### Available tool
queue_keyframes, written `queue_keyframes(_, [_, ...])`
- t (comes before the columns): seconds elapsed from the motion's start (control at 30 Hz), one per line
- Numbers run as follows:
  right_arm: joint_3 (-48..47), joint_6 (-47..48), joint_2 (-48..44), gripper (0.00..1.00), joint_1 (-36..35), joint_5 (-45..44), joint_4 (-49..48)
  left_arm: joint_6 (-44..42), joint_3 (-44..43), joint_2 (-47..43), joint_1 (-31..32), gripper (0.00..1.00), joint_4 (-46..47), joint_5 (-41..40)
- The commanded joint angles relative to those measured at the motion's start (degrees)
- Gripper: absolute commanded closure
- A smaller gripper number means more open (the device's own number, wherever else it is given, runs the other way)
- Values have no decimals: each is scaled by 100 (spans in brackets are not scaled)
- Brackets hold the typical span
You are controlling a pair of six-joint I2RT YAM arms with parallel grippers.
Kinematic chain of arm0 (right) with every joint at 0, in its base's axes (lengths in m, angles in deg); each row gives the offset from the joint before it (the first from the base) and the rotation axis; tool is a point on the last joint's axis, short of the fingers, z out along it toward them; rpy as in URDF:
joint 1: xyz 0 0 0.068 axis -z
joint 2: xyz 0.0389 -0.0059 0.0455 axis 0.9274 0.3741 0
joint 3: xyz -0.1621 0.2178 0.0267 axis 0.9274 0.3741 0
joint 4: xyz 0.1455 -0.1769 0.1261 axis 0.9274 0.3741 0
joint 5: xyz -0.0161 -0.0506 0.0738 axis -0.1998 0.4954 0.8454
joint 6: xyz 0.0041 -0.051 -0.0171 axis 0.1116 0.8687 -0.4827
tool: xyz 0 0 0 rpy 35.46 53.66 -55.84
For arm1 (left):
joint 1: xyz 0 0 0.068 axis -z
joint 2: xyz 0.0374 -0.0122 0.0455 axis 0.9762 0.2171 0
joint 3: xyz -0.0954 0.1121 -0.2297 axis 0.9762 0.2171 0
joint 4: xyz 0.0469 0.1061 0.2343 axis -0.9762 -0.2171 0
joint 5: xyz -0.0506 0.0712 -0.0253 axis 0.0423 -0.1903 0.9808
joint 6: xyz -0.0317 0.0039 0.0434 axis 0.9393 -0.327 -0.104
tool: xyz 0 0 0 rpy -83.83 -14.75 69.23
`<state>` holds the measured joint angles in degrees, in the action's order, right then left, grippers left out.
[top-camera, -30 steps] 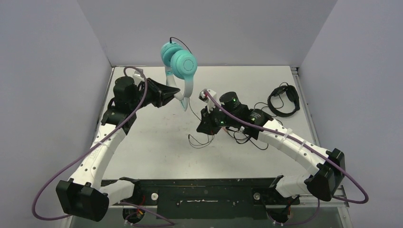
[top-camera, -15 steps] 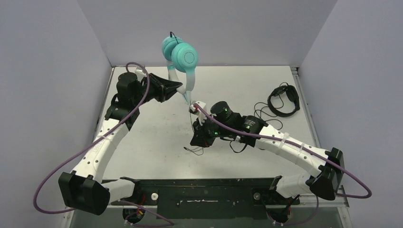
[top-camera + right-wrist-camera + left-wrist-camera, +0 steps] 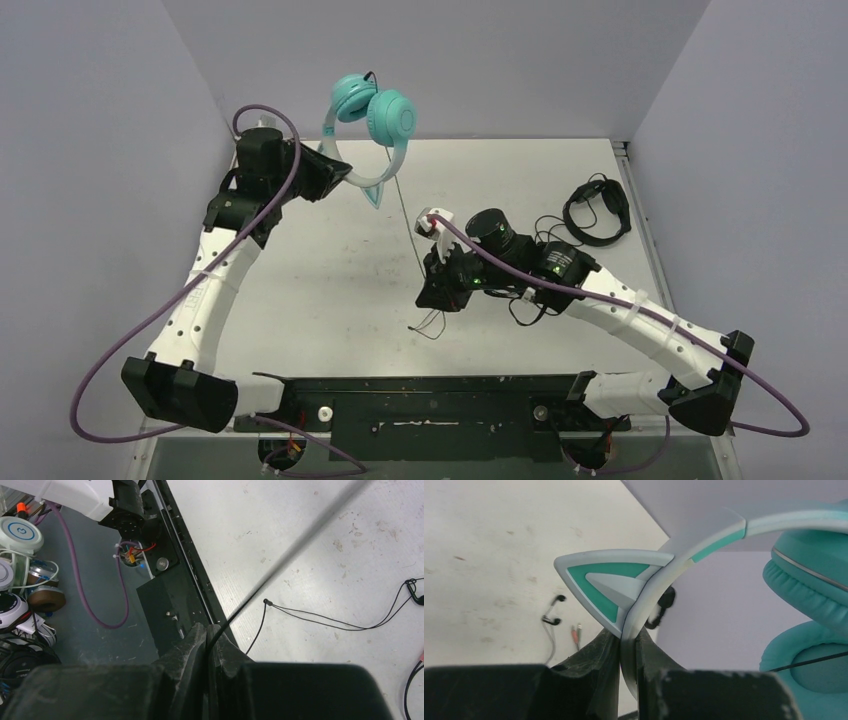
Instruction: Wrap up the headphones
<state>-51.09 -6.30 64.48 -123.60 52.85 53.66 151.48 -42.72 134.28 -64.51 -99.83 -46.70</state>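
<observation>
The teal headphones (image 3: 385,118) hang in the air at the back left, ear cups up and pale headband (image 3: 362,182) curving down. My left gripper (image 3: 338,174) is shut on the headband just below a cat-ear point (image 3: 611,582); the ear cups (image 3: 811,600) fill the right of the left wrist view. The thin black cable (image 3: 407,215) runs taut from the cups down to my right gripper (image 3: 432,293), which is shut on it (image 3: 280,570) over the middle of the table. Its loose tail hangs from that gripper.
All-black headphones (image 3: 597,210) with a tangled black cable (image 3: 545,232) lie at the back right. Earbuds and thin wires (image 3: 345,622) lie on the white table (image 3: 320,290). The black base rail (image 3: 450,400) runs along the near edge. Grey walls enclose three sides.
My left gripper has pulled the headphones back to the left, tilting them. My right gripper has shifted slightly nearer, drawing the cable taut.
</observation>
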Motion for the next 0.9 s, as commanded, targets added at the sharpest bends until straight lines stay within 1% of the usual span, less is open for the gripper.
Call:
queue_keyframes(0.0, [-522,121,-19,99,-49,115,428,-1105,-716,132,-23,100,-936,-1203])
queue_keyframes(0.1, [-851,258,74,99,-44,72,678,-1690,-961,288,58,100,-1558,-1815])
queue_keyframes(0.17, [-1115,378,150,99,-42,35,880,-2142,-979,325,204,100,-1746,-2204])
queue_keyframes(0.2, [-1270,443,205,99,-44,8,987,-2470,-933,311,350,100,-1714,-2394])
queue_keyframes(0.3, [-1793,694,413,99,-38,-166,1355,-3378,-741,220,1023,100,-1575,-3368])
queue_keyframes(0.4, [-2380,927,640,100,66,-459,1697,-3988,-588,191,1474,100,-1500,-3803])
queue_keyframes(0.57, [-2853,1159,900,100,521,-699,1864,-4735,-304,173,2040,100,-1526,-4061])
queue_keyframes(0.7, [-3166,1322,1217,100,867,-888,2103,-4940,-175,152,2357,100,-1791,-4378])
queue_keyframes(0.77, [-3312,1379,1366,100,940,-1054,2199,-5207,-55,130,2487,100,-1828,-4175])
queue_keyframes(0.87, [-3366,1510,1503,100,982,-1257,2200,-5829,190,70,2570,100,-1784,-3247])
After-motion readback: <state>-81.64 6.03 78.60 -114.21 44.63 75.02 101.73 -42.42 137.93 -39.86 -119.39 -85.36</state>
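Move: The left hand holds the turquoise headphones by the headband. Their ear cups stand about 6 cm ahead, 5 cm right and 11 cm above it. The cord pinched in the right fingers lies some 24 cm back, 14 cm right and 7 cm lower. From the right hand, the ear cups are roughly 30 cm ahead, 9 cm left and 18 cm up. The jack plugs lie 15 cm ahead, 10 cm right and 26 cm down. Keeping its pinch on the headphone cord, the right hand climbs about 7 cm, then swings forward some 9 cm, easing down at the end, to bring the cord up close to the ear cups. The left hand, still gripping the headband, sinks about 10 cm, first bearing left, then back right and some 6 cm back towards the cord, while rolling the headphones about 70 degrees, left side rising. ##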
